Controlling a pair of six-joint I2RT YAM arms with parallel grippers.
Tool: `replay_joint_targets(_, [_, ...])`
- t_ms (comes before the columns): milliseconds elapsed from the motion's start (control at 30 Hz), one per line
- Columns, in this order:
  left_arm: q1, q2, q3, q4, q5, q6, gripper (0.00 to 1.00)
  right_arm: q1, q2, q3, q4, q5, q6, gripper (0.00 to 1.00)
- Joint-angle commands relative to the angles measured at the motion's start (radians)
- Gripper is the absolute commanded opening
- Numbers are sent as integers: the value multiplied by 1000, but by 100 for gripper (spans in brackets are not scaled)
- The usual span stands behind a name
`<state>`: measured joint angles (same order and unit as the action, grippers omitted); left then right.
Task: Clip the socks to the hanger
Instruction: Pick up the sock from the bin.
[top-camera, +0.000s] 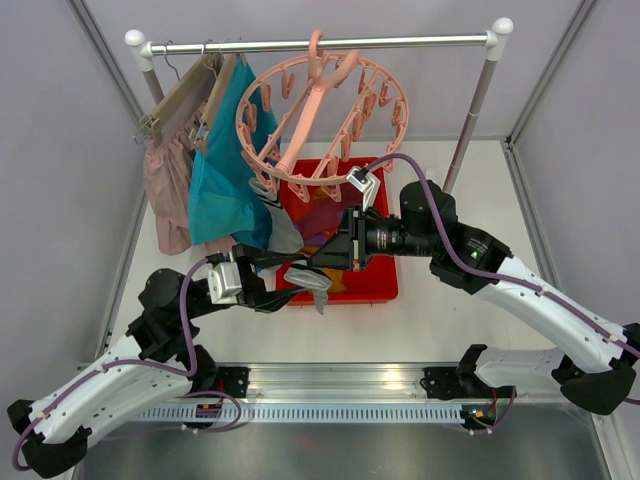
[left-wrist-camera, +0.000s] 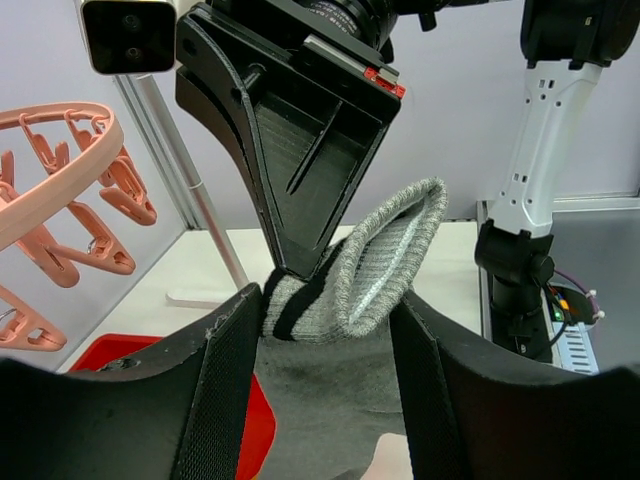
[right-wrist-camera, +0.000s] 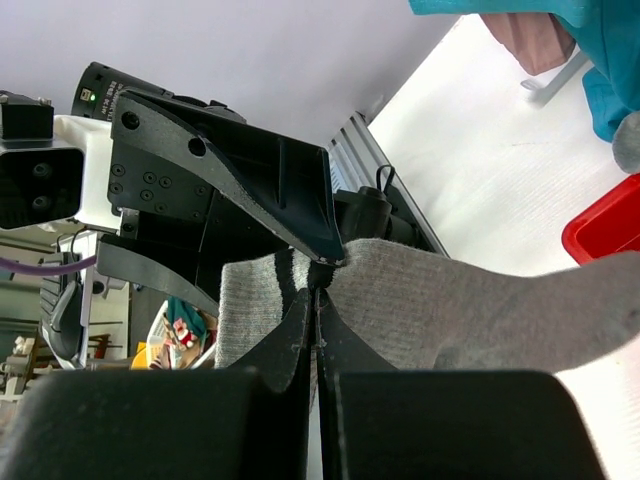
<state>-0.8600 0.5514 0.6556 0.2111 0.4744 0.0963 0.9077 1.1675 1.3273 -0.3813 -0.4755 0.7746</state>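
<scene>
A grey sock (left-wrist-camera: 390, 250) with a black stripe near its cuff hangs between both grippers, above the front of the red bin (top-camera: 375, 285). My right gripper (right-wrist-camera: 318, 300) is shut on the sock's cuff edge. My left gripper (left-wrist-camera: 325, 340) is open, one finger on each side of the sock; the sock's body drapes down between them. The salmon-pink ring hanger (top-camera: 320, 120) with its dangling clips hangs from the rail, behind and above the grippers. Its clips (left-wrist-camera: 110, 190) show at the left of the left wrist view. More socks (top-camera: 322, 215) lie in the bin.
A teal garment (top-camera: 225, 170) and a pale pink garment (top-camera: 168, 190) hang on slim hangers at the rail's left end (top-camera: 200, 47). The rack's right post (top-camera: 470, 120) stands behind the right arm. White table surface (top-camera: 440, 330) surrounds the bin.
</scene>
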Motion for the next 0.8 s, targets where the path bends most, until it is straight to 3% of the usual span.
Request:
replay_joint_targets(0, [-5, -5, 33, 4, 26, 36, 59, 2, 3, 39, 33, -17, 28, 0])
replay_joint_targets(167, [-5, -7, 27, 17, 6, 29, 50, 2, -2, 21, 58, -22, 40, 0])
replay_joint_targets(267, [-4, -15, 16, 37, -3, 22, 28, 2, -6, 7, 68, -20, 42, 0])
replay_joint_targets(433, [-5, -13, 12, 43, 7, 14, 13, 2, -19, -8, 67, 6, 28, 6])
replay_joint_targets(533, [-5, -7, 16, 40, 20, 0, 4, 3, -34, -14, 56, 35, 9, 17])
replay_joint_targets(633, [-5, 5, 21, 34, 21, -32, 2, 2, -54, 3, -2, 132, -82, 43])
replay_joint_targets(767, [-5, 28, 38, -4, -34, -76, 2, 2, -95, 23, -106, 365, -185, 56])
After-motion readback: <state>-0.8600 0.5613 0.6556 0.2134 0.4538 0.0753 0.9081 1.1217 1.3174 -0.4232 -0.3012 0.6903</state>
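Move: The left hand's open fingers already straddle the grey striped sock, its middle about 2 cm to the hand's right and 2 cm below. From the left hand, the hanger's middle is roughly 25 cm ahead, 2 cm right and 4 cm up; the clipped sock about 12 cm ahead, 3 cm left and 5 cm down; the red bin about 23 cm ahead, 5 cm right and 28 cm down. The right hand still pinches the grey striped sock, whose middle lies some 2 cm back from it, level sideways and 2 cm lower. The left fingers shut fully on the grey striped sock and pinch it while that hand stays practically in place. Only once they are well closed does the right hand, until then holding still, open to about half and let go, then draw off roughly 3 cm forward and to the right, away from the left hand, turning some 10 degrees clockwise. ##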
